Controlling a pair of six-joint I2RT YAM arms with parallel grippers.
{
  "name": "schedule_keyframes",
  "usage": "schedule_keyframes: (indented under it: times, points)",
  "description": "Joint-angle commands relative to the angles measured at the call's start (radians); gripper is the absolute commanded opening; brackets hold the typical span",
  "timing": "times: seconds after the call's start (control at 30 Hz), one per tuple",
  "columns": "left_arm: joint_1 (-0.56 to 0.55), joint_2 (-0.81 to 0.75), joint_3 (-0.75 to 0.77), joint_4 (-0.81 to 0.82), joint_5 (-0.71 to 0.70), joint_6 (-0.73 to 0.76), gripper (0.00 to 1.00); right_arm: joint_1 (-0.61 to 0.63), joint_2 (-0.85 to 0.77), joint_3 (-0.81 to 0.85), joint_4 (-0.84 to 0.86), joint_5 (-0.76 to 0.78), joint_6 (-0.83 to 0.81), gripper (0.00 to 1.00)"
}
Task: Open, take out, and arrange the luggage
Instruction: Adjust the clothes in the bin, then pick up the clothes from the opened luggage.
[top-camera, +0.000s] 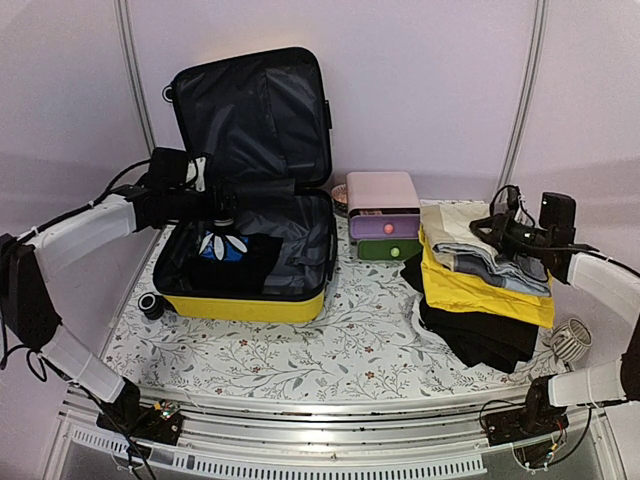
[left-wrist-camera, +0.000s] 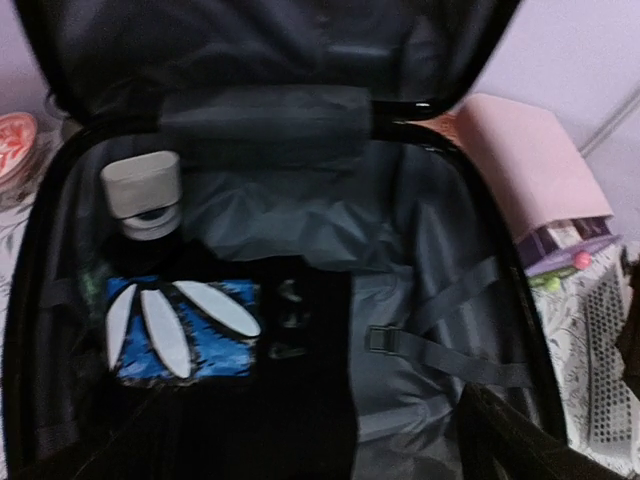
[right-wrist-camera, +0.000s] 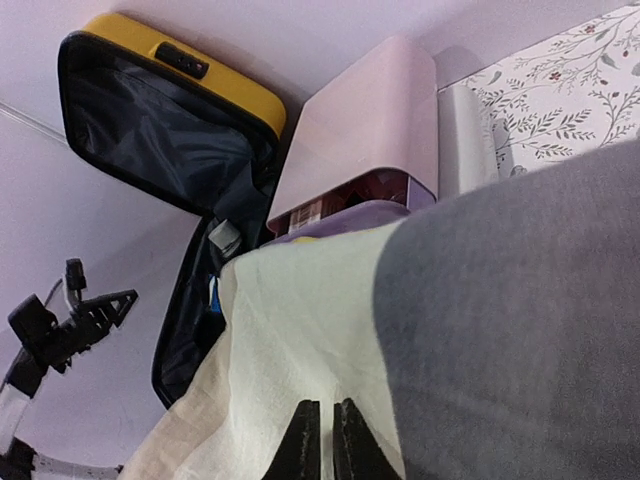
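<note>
The luggage (top-camera: 240, 307) lies open at the left, its lid (top-camera: 255, 110) standing upright. A black garment with a blue and white petal print (top-camera: 228, 248) lies on the black lining (left-wrist-camera: 400, 300), with a dark bottle with a grey cap (left-wrist-camera: 145, 195) behind it. My left gripper (top-camera: 225, 213) hovers open above this garment and holds nothing. At the right my right gripper (top-camera: 485, 228) rests on a stack of folded clothes. Its fingertips (right-wrist-camera: 327, 425) are pinched on the cream cloth (right-wrist-camera: 300, 320), beside a grey garment (right-wrist-camera: 510, 330). The yellow shell (right-wrist-camera: 170, 55) shows beyond.
A pink-and-green drawer box (top-camera: 382, 215) stands between the suitcase and the clothes stack. The stack has yellow (top-camera: 470, 290) and black (top-camera: 480, 335) layers. A white mesh basket (top-camera: 570, 340) lies at the right edge. A small patterned dish (top-camera: 340, 195) sits behind the box.
</note>
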Motion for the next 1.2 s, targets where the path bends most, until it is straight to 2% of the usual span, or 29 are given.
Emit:
schedule_keyframes:
  times: [0.0,0.1,0.2,0.43,0.6,0.83,0.87,0.93,1.03,1.17]
  points:
    - [0.104,0.041,-0.028,-0.051,-0.061,0.011,0.95,-0.005,-0.044,0.160,-0.159,0.088,-0.142,0.26]
    - [0.138,0.099,-0.015,-0.046,-0.073,0.026,0.85,-0.005,-0.064,0.242,-0.234,0.091,-0.201,0.40]
    - [0.173,0.179,0.014,-0.030,-0.086,0.023,0.76,-0.004,-0.086,0.277,-0.231,0.059,-0.218,0.51]
    - [0.223,0.409,0.139,-0.036,-0.086,0.016,0.56,-0.005,-0.078,0.274,-0.152,-0.021,-0.181,0.57]
    - [0.225,0.543,0.216,-0.066,-0.156,0.022,0.59,-0.004,-0.052,0.274,-0.146,-0.046,-0.183,0.58]
    - [0.234,0.645,0.276,-0.111,-0.152,0.020,0.64,-0.005,-0.043,0.271,-0.117,-0.073,-0.171,0.59]
    - [0.237,0.650,0.277,-0.110,-0.140,0.021,0.61,-0.004,-0.040,0.272,-0.114,-0.079,-0.169,0.58]
    - [0.244,0.644,0.275,-0.099,-0.080,0.020,0.39,-0.003,-0.034,0.275,-0.112,-0.090,-0.163,0.58]
    - [0.256,0.575,0.212,-0.002,0.107,0.018,0.02,0.001,-0.030,0.277,-0.109,-0.099,-0.156,0.58]
    - [0.255,0.422,0.119,0.099,0.212,-0.007,0.00,0.011,-0.030,0.275,-0.108,-0.096,-0.153,0.57]
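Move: Some 7 cm ahead of the left hand, 5 cm to its left and 21 cm below lies the blue-and-white print on the black clothes in the open suitcase. The white-lidded jar stands about 9 cm beyond the print; the suitcase's left rim runs 12 cm left of it. The right hand is at the grey-beige cloth, whose middle is roughly 4 cm back, 2 cm right and 6 cm below, with yellow clothes about 4 cm nearer and lower. Swinging left at first, then sinking about 20 cm and reaching some 9 cm forward, the left hand goes down beside the jar, tips down 20-odd degrees and shuts its half-open fingers on the print's left part, ending with a slight draw back to the right. The right hand opens, comes free of the grey-beige cloth, lifts about 11 cm and stays above it, tipped up some 15 degrees. ##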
